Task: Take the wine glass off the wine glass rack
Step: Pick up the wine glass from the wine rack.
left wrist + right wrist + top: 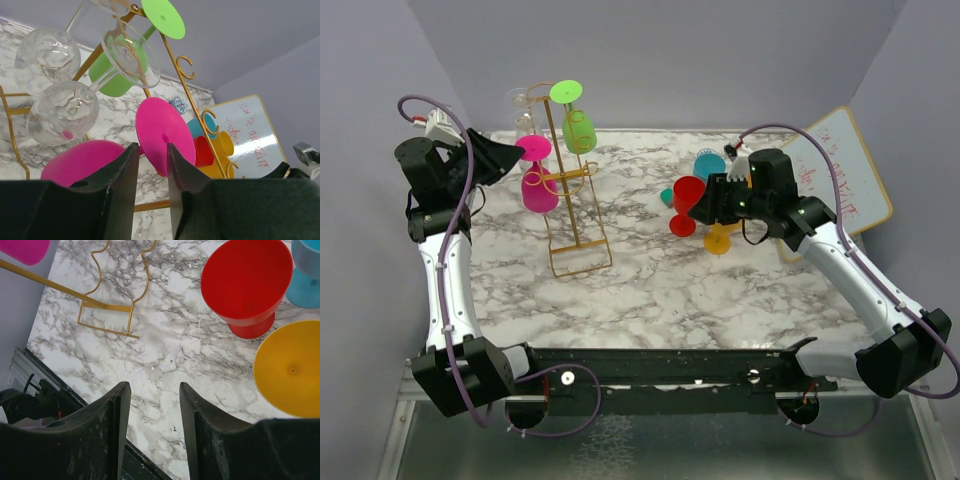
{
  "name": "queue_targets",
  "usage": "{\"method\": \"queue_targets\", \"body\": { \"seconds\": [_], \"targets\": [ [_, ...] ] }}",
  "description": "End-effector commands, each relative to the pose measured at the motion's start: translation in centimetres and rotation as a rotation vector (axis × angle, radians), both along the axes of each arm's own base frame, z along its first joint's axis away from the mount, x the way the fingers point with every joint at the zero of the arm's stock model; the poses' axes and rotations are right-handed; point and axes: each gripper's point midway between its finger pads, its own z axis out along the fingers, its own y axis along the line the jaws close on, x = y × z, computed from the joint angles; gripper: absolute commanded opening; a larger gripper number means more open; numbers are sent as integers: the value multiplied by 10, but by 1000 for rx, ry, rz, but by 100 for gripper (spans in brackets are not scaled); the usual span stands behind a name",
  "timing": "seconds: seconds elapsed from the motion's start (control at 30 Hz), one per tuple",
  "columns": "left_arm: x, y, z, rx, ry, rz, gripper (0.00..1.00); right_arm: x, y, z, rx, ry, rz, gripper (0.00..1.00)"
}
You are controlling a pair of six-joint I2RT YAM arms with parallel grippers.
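The gold wine glass rack (570, 200) stands at the left of the marble table. A pink wine glass (538, 185) hangs upside down from one of its arms. A green glass (578, 128) and clear glasses (520, 100) hang higher up. My left gripper (520, 158) is right at the pink glass. In the left wrist view its jaws (151, 149) stand a little apart on either side of the pink foot's rim. My right gripper (152, 387) is open and empty above bare marble.
A red cup (686, 195), a yellow cup (720, 240) and a blue cup (708, 165) stand by my right gripper (695, 205). A whiteboard (840, 180) leans at the far right. The rack's wire base (112, 307) rests on the table.
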Motion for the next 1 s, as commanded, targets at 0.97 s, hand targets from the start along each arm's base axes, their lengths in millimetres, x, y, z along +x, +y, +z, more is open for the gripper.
{"method": "queue_targets", "body": {
  "seconds": [0.97],
  "targets": [
    [-6, 7, -9, 25, 108, 31, 0, -6, 1, -5, 20, 33, -9, 50]
  ]
}}
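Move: The magenta wine glass hangs foot-up at the rack, its stem just under the foot already between the left fingertips; its middle is about 1 cm ahead, 3 cm right and 7 cm below. The near clear glass is about 7 cm ahead, 1 cm right, and the green glass about 11 cm ahead, 10 cm right, both some 6 cm lower than the hand. From the right hand the magenta glass lies roughly 7 cm ahead, 33 cm left and 4 cm up. The left hand holds its place beside the rack, fingers pointing forward and to the right, and closes from about a third open to practically shut, quickly at first and then slowly, pinching the magenta glass's thin stem right beneath its foot. Only once the fingers are nearly closed does it begin to ease up and back by about half a centimetre, keeping the pinch and barely tilting the fingers down. ##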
